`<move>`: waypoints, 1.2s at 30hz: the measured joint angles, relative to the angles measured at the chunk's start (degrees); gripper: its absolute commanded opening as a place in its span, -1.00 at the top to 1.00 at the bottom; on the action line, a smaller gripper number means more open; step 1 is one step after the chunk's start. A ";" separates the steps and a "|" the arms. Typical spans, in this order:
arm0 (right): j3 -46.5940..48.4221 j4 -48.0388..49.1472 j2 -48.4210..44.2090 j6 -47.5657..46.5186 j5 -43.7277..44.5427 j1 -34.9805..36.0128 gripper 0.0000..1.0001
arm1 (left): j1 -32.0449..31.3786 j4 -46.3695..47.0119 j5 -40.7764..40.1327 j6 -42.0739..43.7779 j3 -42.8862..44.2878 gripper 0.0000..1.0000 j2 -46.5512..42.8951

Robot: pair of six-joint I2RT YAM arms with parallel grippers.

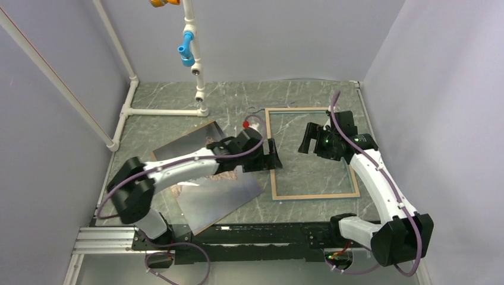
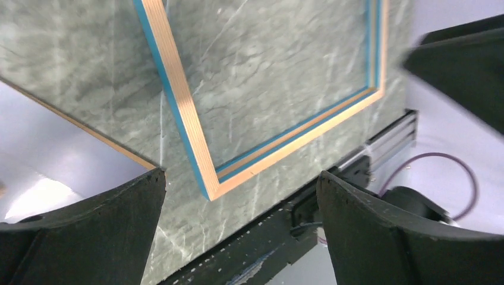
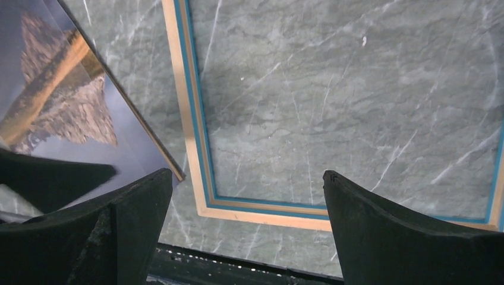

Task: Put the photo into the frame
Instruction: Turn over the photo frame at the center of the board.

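Observation:
The frame [image 1: 313,194] lies flat on the marble table right of centre, tan wood up, blue along its inner lip [image 3: 193,119] and side [image 2: 178,101]. The photo [image 3: 59,101], a mountain mirrored in water, rests on a brown-edged sheet left of the frame; from above the photo [image 1: 229,193] looks grey with glare and my left arm partly covers it. My left gripper [image 1: 273,159] hovers over the frame's left rail, open and holding nothing [image 2: 242,174]. My right gripper [image 1: 308,140] hangs open above the frame's opening [image 3: 248,173].
The photo's shiny sheet with a brown edge [image 1: 190,139] lies partly behind my left arm. A small red part of my left gripper shows by the frame's far-left corner. A white pipe stand [image 1: 196,65] rises at the back left. The black base rail [image 1: 249,234] runs along the near edge.

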 measured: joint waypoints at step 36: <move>4.28 5.68 36.81 14.80 13.53 32.57 0.41 | 11.50 -10.40 -9.57 5.49 -14.08 -0.97 -53.77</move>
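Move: The spot to grip, on the photo frame's left rail near its near end, lies from the right hand about 13 cm left, 4 cm back and 15 cm down. The frame's near-left corner is some 8 cm behind that spot; the photo's middle is about 29 cm left of it. The left gripper hangs 12 cm left of the right hand, 6 back and 5 lower; from it the spot is some 3 cm right, level fore and aft, 9 cm below. Clear the open left gripper off the frame's left rail, lifting it about 18 cm and carrying it as far left towards the photo, its fingers tipping up out of their downward slant. Meanwhile sink the right gripper some 15 cm and swing it left onto that rail, drawing back slightly and tipping the fingers down some 25 degrees; close them more than halfway, one finger each side of the wood. ##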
